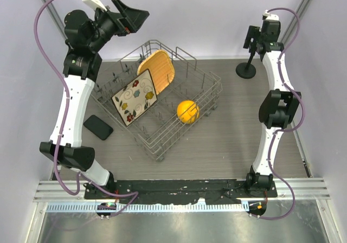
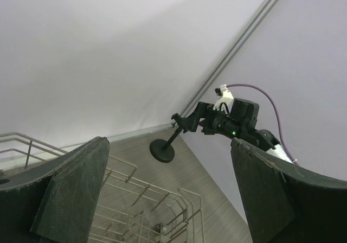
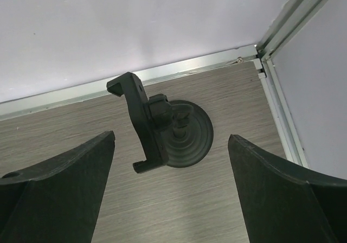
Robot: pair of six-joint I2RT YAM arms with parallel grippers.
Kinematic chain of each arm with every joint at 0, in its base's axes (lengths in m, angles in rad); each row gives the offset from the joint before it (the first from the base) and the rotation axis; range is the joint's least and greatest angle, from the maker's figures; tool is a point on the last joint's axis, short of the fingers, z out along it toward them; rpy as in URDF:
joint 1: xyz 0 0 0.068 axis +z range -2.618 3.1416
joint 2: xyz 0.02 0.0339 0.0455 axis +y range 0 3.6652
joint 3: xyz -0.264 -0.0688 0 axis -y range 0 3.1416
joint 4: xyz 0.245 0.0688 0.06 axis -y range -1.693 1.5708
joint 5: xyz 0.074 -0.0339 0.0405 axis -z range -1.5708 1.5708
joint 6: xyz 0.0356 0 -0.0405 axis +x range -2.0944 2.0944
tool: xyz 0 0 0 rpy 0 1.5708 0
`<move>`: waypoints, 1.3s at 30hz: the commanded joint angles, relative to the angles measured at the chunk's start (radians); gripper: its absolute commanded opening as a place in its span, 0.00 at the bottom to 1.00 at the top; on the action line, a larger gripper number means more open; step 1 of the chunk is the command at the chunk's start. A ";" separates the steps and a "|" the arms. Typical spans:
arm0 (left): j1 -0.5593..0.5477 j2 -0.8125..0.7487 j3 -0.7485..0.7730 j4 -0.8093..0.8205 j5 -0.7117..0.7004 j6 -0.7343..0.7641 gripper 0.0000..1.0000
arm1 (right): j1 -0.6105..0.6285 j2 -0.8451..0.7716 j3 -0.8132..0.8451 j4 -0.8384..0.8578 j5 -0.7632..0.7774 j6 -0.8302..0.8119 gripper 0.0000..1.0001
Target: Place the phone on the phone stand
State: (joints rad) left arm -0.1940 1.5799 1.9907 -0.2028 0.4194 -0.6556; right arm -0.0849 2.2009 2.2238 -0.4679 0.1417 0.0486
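The phone (image 1: 98,127), a flat black slab, lies on the table left of the wire rack, with neither gripper near it. The phone stand (image 1: 247,69) stands at the back right on its round disc base. The right wrist view looks down on its holder head (image 3: 142,125) and base (image 3: 191,135). My right gripper (image 1: 251,37) hovers above the stand, open, and the space between its fingers (image 3: 171,191) holds nothing. My left gripper (image 1: 135,15) is raised high at the back left, open and empty (image 2: 168,199). In its view the phone stand (image 2: 162,150) shows far off.
A wire dish rack (image 1: 209,99) fills the middle of the table. It holds a floral square plate (image 1: 134,97), a tan plate (image 1: 157,68) and an orange (image 1: 187,112). Walls enclose the back and both sides, and a metal rail (image 3: 279,107) runs along the right edge.
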 commanded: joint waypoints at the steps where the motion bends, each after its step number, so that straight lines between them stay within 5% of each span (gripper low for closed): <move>1: 0.002 0.005 0.082 0.000 0.025 -0.021 0.99 | -0.001 0.003 0.059 0.034 -0.071 -0.035 0.90; 12: 0.004 -0.023 0.099 -0.052 0.039 -0.105 1.00 | -0.001 -0.012 -0.007 0.025 -0.048 -0.107 0.83; 20: 0.001 -0.098 -0.082 0.081 0.173 -0.298 0.98 | -0.001 0.028 0.069 0.015 -0.036 -0.108 0.64; 24: 0.002 -0.144 -0.180 0.057 0.208 -0.317 0.96 | -0.001 0.045 0.088 0.009 -0.048 -0.096 0.62; 31: 0.001 -0.270 -0.378 -0.122 0.203 -0.173 0.94 | 0.001 0.068 0.100 0.003 -0.079 -0.076 0.48; 39: -0.005 -0.461 -0.490 -0.461 -0.017 0.099 0.93 | 0.023 0.077 0.111 -0.008 -0.024 -0.073 0.43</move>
State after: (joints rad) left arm -0.1944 1.2339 1.5242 -0.4877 0.5209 -0.7315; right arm -0.0769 2.2829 2.2818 -0.4808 0.0837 -0.0319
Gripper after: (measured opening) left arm 0.936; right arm 0.450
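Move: The phone stand's head is only some 3 cm ahead of the right hand, about 2 cm to its left and 2 cm lower, between and just beyond the wide-open fingers. From the high left hand, the phone lies roughly 12 cm back, 28 cm to the left and 53 cm down. The dish rack is almost straight below that hand, some 48 cm down, and the flowered plate about 4 cm back, 12 cm left and 42 cm below. The right fingers close to about half their opening around the phone stand's head as that hand eases down some 3 cm net and slightly forward, dipping, rising a little and sinking again; a firm touch can't be made out. The empty left hand, after a small rise, sinks about 13 cm and draws back 10 cm towards the phone, fingers open, tipping down some 25 degrees. ##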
